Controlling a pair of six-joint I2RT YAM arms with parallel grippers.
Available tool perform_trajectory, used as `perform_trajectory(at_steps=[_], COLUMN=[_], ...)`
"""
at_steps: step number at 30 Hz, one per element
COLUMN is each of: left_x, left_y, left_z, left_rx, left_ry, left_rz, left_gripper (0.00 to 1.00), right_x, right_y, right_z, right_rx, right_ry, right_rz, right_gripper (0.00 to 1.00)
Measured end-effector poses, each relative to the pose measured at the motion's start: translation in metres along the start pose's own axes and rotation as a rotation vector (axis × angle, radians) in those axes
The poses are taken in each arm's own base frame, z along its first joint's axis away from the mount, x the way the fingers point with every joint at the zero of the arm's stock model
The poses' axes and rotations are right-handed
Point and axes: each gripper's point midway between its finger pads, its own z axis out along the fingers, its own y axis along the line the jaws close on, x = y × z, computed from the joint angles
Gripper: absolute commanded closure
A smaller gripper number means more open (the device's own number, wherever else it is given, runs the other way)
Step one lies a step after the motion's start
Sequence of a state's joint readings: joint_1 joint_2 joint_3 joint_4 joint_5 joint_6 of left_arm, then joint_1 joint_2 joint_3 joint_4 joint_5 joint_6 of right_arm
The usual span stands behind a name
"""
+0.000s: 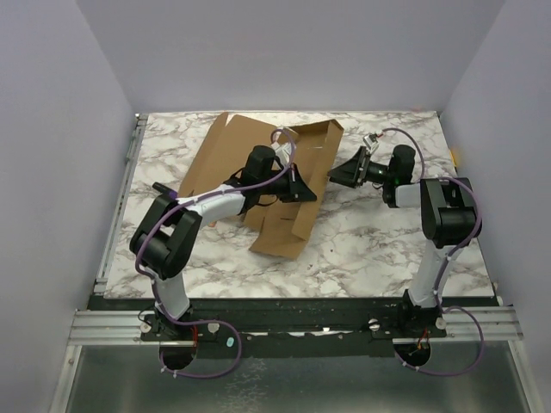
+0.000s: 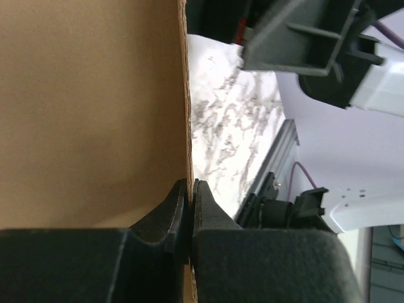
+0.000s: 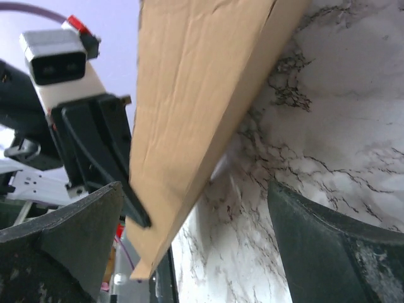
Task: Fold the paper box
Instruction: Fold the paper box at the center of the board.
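The paper box (image 1: 228,155) is a brown cardboard sheet lying partly folded on the back left of the marble table, with its right side wall (image 3: 196,95) raised. My left gripper (image 1: 300,188) is shut on the edge of that raised wall. In the left wrist view its jaws (image 2: 189,192) pinch the thin cardboard edge, and the panel (image 2: 88,107) fills the left. My right gripper (image 1: 343,172) stands open just right of the wall. Its fingers (image 3: 69,243) spread wide, with the wall's outer face and bare table between them, touching nothing.
The marble table (image 1: 379,232) extends in front of and to the right of the box. A metal rail (image 1: 116,215) runs along the table's left edge. Plain enclosure walls (image 1: 52,129) close in the left, back and right sides.
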State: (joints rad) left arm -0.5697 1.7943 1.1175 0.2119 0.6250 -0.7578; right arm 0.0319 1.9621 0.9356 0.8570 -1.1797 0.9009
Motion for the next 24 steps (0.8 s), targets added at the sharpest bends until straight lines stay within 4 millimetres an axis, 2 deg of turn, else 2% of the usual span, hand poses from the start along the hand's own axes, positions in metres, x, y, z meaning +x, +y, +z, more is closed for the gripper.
perform_trajectory(at_steps=[3,5,6,9,14,17,22,24], left_x=[0.010,0.015,0.019,0.023,0.029,0.033,0.035,0.031], left_y=[-0.017,-0.025,-0.030,-0.034,-0.029,-0.023,-0.002,0.011], left_z=[0.009,0.013,0.016,0.018,0.019,0.019,0.015,0.008], left_rx=[0.046,0.067,0.080,0.093,0.094,0.084,0.035,-0.005], left_ry=[0.015,0.022,0.027,0.032,0.033,0.035,0.025,0.006], left_rz=[0.001,-0.001,0.000,-0.009,-0.030,-0.042,-0.069,-0.070], left_gripper=[1.00,1.00,1.00,0.88,0.74,0.56,0.51,0.46], right_x=[-0.004,-0.004,-0.005,-0.007,-0.010,-0.010,-0.004,-0.003], right_y=[-0.002,-0.003,-0.004,-0.001,0.004,0.003,-0.003,-0.004], right_z=[0.003,0.004,0.005,0.005,0.006,0.006,0.005,0.005], right_rx=[-0.018,-0.020,-0.021,-0.030,-0.043,-0.041,-0.026,-0.023], right_ry=[-0.012,-0.012,-0.012,-0.018,-0.026,-0.028,-0.031,-0.031], right_rz=[0.045,0.075,0.086,0.094,0.093,0.091,0.084,0.067], right_gripper=[0.02,0.06,0.11,0.27,0.56,0.72,0.98,1.00])
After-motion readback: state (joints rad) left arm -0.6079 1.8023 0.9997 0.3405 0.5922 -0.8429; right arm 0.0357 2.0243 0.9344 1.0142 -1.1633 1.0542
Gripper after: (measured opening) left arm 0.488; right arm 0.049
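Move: The left hand still pinches the free edge of the box's raised side flap; the open right gripper it feeds lies about 5 cm ahead and 6 cm to its right, roughly level. From the right hand, the nearest stretch of that edge is some 3 cm left, neither ahead nor back. The raised back wall stands about 10 cm ahead and 3 cm left of the right hand. The front flap lies roughly 13 cm back, 7 cm left and 12 cm below the left hand. Still pinching the side flap's edge, the left hand draws it right and back, about 3 cm each, to the waiting right gripper, which barely moves and shuts on the edge. The left fingers meanwhile open to about half and let go, and that hand slips back left by some 3 cm while sinking nearly 4 cm. ##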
